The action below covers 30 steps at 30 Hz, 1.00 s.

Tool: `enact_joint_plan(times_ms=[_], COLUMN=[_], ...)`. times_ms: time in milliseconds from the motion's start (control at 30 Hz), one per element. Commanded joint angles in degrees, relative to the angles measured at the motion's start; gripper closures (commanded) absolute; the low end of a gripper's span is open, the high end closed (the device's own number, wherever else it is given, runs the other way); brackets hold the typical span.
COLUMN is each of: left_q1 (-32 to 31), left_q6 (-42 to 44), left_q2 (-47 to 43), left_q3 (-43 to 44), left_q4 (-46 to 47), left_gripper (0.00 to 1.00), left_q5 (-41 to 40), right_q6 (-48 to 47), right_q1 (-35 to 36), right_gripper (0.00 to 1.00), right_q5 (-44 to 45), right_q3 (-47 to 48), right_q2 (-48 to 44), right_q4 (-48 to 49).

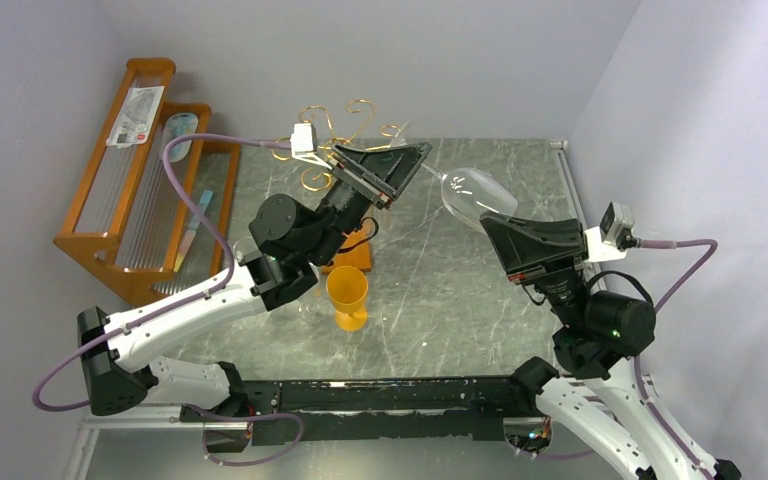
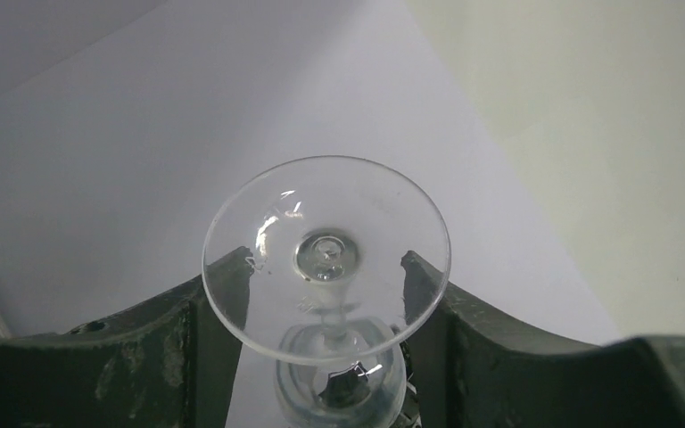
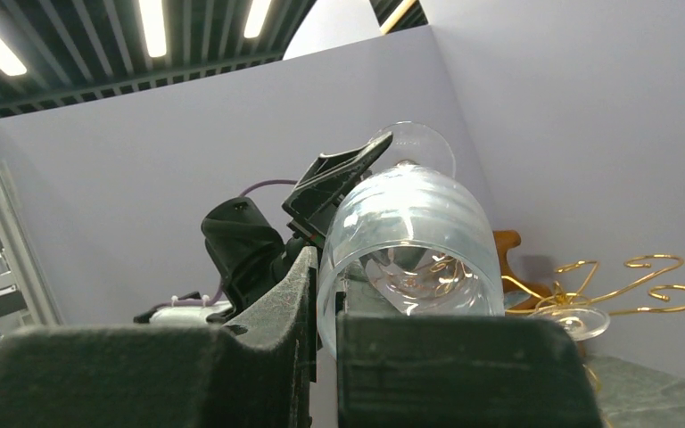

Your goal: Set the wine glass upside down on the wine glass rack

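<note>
The clear wine glass (image 1: pixel 475 195) is held in the air, lying nearly on its side over the table's back right. My right gripper (image 1: pixel 490 220) is shut on the bowl's rim, one finger inside the bowl and one outside, as the right wrist view shows (image 3: pixel 328 267). The stem runs back toward the gold wire wine glass rack (image 1: pixel 335 125). My left gripper (image 1: pixel 422 152) is at the foot end. In the left wrist view the round foot (image 2: pixel 325 223) sits between its jaws (image 2: pixel 325 267), which stand apart on either side of the stem without touching it.
An orange plastic goblet (image 1: pixel 347 297) stands upright mid-table, in front of the rack's orange-brown base (image 1: pixel 358 258). A stepped wooden shelf (image 1: pixel 150 190) with packets sits at the left. The rack's gold arms (image 3: pixel 651 285) show at the right of the right wrist view.
</note>
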Motion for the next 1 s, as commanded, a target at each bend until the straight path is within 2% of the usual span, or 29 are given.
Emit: enact_joint_plan(times_ms=[0, 133, 333, 567, 633, 667, 767, 833, 967], left_q1=[-0.5, -0.7, -0.7, -0.7, -0.7, -0.7, -0.7, -0.7, -0.7], left_q6=[1.5, 2.9, 2.5, 6.7, 8.7, 9.7, 12.5, 15.2, 20.6], left_q2=[0.9, -0.1, -1.0, -2.3, -3.3, -4.0, -5.6, -6.5, -7.8], left_q3=[2.1, 0.5, -2.4, -3.5, -4.1, -4.4, -5.4, -5.6, -3.9], left_q4=[3.9, 5.9, 9.9, 11.6, 11.3, 11.3, 9.5, 8.4, 3.1], left_gripper=[0.38, 0.51, 0.64, 0.94, 0.95, 0.95, 0.95, 0.95, 0.95], left_q5=[-3.1, -6.0, -8.1, -8.7, -9.2, -9.8, -10.8, -10.5, -6.9], right_q6=[0.8, 0.8, -0.9, -0.9, -0.5, -0.2, 0.6, -0.2, -0.9], right_q1=[0.1, 0.2, 0.2, 0.2, 0.1, 0.2, 0.1, 0.1, 0.1], right_gripper=[1.0, 1.0, 1.0, 1.0, 0.98, 0.92, 0.55, 0.46, 0.37], right_q5=[-2.5, -3.8, -5.2, -5.9, -4.4, -2.9, 2.0, 3.2, 5.6], right_q3=[0.6, 0.4, 0.9, -0.1, -0.1, 0.0, 0.0, 0.0, 3.2], right_q2=[1.0, 2.4, 3.3, 4.1, 3.8, 3.5, 2.0, 1.0, 0.5], right_q4=[4.8, 5.6, 4.3, 3.7, 2.5, 0.9, -4.8, -8.6, -18.4])
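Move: Between the left hand's open fingers stands the wine glass stem, about 1 cm to the right of the hand point and level with it. The rack's centre lies some 12 cm ahead of the left hand, 11 cm to its left and about 22 cm lower; the glass already hanging there is about 10 cm ahead, 4 cm left and 28 cm below. From the right hand, still pinching the bowl's rim, the stem is some 7 cm ahead, 9 cm left and 5 cm above. Closing on the stem just under the foot, the left fingers pinch it while the right hand brings the glass about 2 cm left and 1 cm forward into them. Then the right hand opens, lets go of the rim and sinks 2 cm, easing forward and slightly right, as the left hand draws the glass some 3 cm left, turning about 10 degrees counter-clockwise. ##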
